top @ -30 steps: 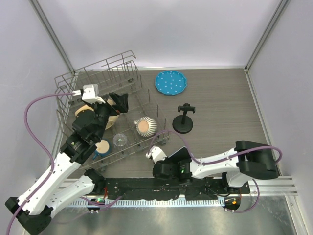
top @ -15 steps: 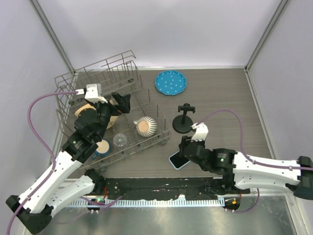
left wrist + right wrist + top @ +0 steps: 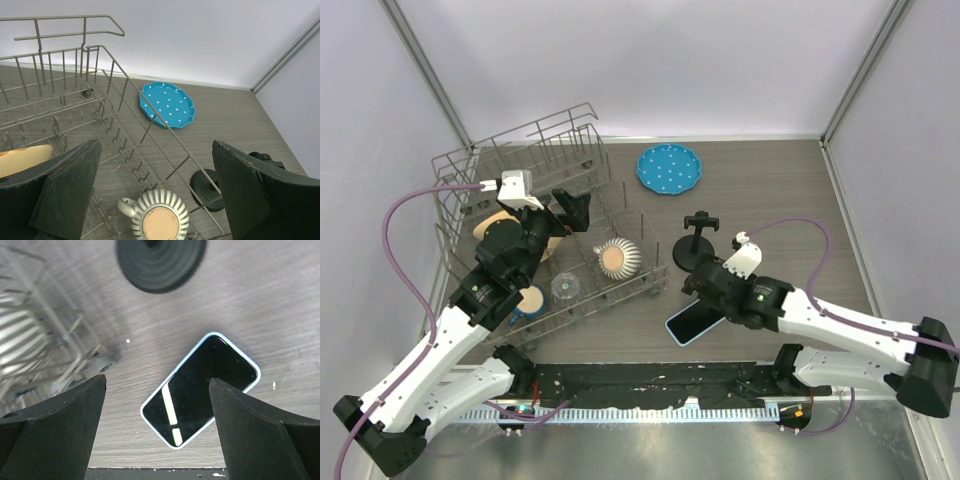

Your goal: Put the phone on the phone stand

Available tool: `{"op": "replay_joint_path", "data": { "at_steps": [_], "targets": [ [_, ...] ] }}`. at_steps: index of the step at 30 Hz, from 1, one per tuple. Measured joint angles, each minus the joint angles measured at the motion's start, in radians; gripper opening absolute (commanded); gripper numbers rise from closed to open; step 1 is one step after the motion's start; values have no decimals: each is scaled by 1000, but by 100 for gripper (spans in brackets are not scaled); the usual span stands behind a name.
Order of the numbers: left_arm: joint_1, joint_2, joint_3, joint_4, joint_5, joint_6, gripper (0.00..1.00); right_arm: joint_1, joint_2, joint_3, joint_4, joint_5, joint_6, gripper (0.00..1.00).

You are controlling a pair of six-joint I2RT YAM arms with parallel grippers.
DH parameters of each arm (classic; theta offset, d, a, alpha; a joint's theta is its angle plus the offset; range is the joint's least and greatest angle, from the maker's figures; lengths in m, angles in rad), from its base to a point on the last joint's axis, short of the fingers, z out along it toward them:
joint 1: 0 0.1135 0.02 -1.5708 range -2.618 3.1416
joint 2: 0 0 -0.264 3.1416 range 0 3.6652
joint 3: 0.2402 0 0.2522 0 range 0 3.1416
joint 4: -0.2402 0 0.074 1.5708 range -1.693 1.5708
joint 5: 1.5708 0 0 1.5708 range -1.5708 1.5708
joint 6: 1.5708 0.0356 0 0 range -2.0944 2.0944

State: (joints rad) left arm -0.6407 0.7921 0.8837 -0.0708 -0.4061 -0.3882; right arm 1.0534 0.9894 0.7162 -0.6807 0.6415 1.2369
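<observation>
The phone [image 3: 691,325] lies flat on the wooden table, screen up, with a black screen and a light blue edge. In the right wrist view the phone [image 3: 201,389] sits below and between the spread fingers, nearer the right one. My right gripper [image 3: 701,291] hovers over its far end, open and holding nothing [image 3: 157,380]. The black phone stand [image 3: 696,243] stands upright just beyond; its round base [image 3: 161,261] shows at the top of the right wrist view. My left gripper [image 3: 570,208] is open over the dish rack [image 3: 155,147], holding nothing.
A wire dish rack [image 3: 525,160] fills the left side, holding a ribbed mug [image 3: 617,258], a glass [image 3: 565,287] and other dishes. A blue dotted plate [image 3: 670,169] lies at the back. The black base rail [image 3: 650,385] runs along the near edge.
My right arm swung out from the near edge to above the phone, and its gripper went from shut to open. The phone stayed flat on the table. The left arm barely moved.
</observation>
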Motion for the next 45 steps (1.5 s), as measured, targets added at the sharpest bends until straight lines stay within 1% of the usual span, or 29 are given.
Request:
{"op": "replay_joint_path", "data": {
  "at_steps": [4, 6, 11, 19, 26, 30, 45],
  "targets": [
    [0, 1, 0, 0, 3, 0, 97, -89, 131, 35, -63, -113, 98, 90],
    [0, 1, 0, 0, 4, 0, 97, -100, 187, 56, -107, -146, 145, 90],
    [0, 3, 0, 0, 6, 0, 98, -129, 261, 84, -182, -217, 242, 90],
    [0, 6, 0, 0, 11, 0, 98, -149, 360, 85, -218, -290, 311, 90],
    [0, 13, 0, -1, 17, 0, 98, -159, 392, 84, -197, -318, 335, 90],
    [0, 14, 0, -1, 17, 0, 98, -180, 392, 60, -134, -345, 345, 90],
    [0, 19, 0, -1, 25, -1, 98, -199, 386, 55, -135, -358, 355, 90]
  ]
}}
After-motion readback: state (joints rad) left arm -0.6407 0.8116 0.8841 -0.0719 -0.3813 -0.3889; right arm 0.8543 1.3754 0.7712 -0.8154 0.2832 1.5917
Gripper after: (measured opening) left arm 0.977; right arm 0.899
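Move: The phone lies flat on the table, roughly 3 cm back and 1 cm left of my right hand and about 12 cm below it. From that hand the phone stand is some 11 cm ahead and 2 cm left, and the rack's nearest corner foot 3 cm ahead and 11 cm left, both low down. The phone is about 14 cm back, 25 cm right and 34 cm below my left hand. I sink my right hand about 9 cm onto the phone, easing back a couple of centimetres as I go. Meanwhile the wrist tips my fingers some 30 degrees more steeply down and turns clockwise about 20, setting the open fingertips across the phone's width; I then hold there, fingers still wide open. ##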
